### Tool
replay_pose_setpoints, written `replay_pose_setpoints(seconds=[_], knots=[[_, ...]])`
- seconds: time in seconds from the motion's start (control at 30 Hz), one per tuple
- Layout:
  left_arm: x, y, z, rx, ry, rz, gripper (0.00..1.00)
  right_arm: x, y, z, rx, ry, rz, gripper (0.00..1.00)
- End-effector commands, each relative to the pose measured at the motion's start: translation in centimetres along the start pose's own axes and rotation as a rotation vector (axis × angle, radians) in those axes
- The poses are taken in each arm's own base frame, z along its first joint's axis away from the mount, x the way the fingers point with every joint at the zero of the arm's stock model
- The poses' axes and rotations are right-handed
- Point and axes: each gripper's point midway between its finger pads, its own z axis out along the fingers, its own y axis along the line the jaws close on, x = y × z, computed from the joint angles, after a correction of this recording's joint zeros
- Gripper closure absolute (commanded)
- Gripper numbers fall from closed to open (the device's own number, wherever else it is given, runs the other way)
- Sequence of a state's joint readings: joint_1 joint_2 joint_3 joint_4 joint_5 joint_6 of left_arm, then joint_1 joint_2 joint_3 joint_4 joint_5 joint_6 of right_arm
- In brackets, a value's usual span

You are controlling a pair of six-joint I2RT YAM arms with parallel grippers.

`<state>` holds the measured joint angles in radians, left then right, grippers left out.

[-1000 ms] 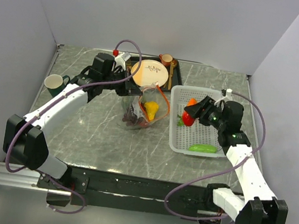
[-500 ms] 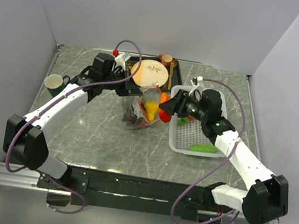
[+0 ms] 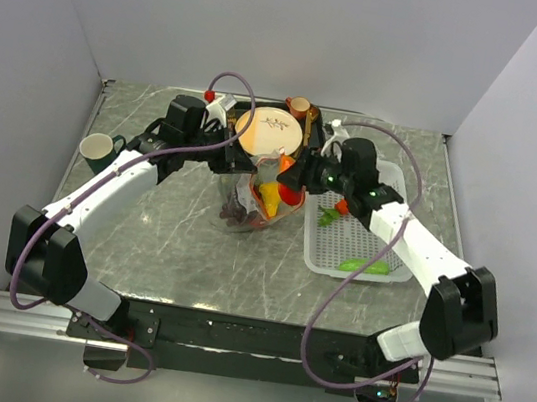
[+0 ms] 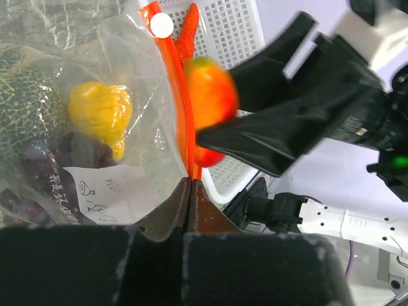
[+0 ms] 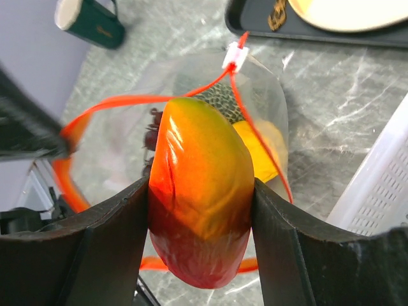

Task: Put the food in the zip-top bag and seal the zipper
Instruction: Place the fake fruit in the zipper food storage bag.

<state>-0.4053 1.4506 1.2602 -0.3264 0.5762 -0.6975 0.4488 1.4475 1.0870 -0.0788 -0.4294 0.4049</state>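
The zip-top bag (image 3: 239, 209) stands at mid-table, and my left gripper (image 3: 252, 163) is shut on its orange-red zipper (image 4: 179, 95), holding the mouth up. Inside lie a green melon (image 4: 22, 108), a yellow pear (image 4: 102, 111) and dark grapes (image 5: 153, 127). Over the open mouth my right gripper (image 3: 292, 181) is shut on a red-orange fruit (image 5: 201, 197). That fruit (image 4: 210, 92) shows just beside the zipper in the left wrist view. A carrot (image 3: 342, 208) and a green cucumber (image 3: 364, 266) lie in the white basket (image 3: 383, 248).
A dark tray (image 3: 310, 142) at the back holds a plate (image 3: 271, 131) and a brown cup (image 3: 298, 107). Near the left wall stands a green cup (image 3: 99, 148). The basket sits right of the bag, close to it.
My right gripper has carried the red-orange fruit leftward from over the basket to the bag's mouth. The left gripper and the bag have stayed put.
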Motion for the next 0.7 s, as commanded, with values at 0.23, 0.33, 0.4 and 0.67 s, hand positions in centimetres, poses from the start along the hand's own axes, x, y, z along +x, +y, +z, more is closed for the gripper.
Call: replay_pose_setpoints(seconds=[0.23,0.33,0.4,0.67], knots=[[-1.4,-2.7,-0.7,0.09,-0.042,0.045,0.99,2.0,2.3,4.2,-0.036,0.119,-0.026,0.56],[-1.6,-2.8,-0.8,0.086,-0.048,0.052,0.99,2.3,2.7,4.8,-0.037,0.139,-0.033,0.52],[-1.7,-2.9,-0.9,0.083,-0.05,0.06,0.99,2.4,2.2,4.9,0.01,0.148,-0.034,0.23],[-1.5,-2.6,-0.8,0.076,-0.046,0.057,0.99,-0.1,-0.5,0.8,0.244,-0.018,-0.042,0.05]])
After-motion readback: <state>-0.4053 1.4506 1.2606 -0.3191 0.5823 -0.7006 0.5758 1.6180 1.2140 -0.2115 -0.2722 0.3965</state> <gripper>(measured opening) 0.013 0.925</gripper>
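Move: The red-orange fruit is already in the right fingers. From them, the middle of the bag's open orange-edged mouth lies about 3 cm left, 2 cm back and 4 cm below; the yellow pear inside is some 4 cm left, 5 cm back and 11 cm down. The white basket is about 19 cm right, 7 cm back and well below. From the left gripper, shut on the rim, the mouth's middle is roughly 6 cm right, 3 cm back and 2 cm below. Carry the fruit left and down into the bag's mouth with the right gripper, about 5 cm each way, tipping the fingers some 10 degrees farther down. Then open the fingers from two-thirds to nearly full to let go of it, drifting back right about 1 cm. Hold the left gripper still, keeping its pinch on the rim. ##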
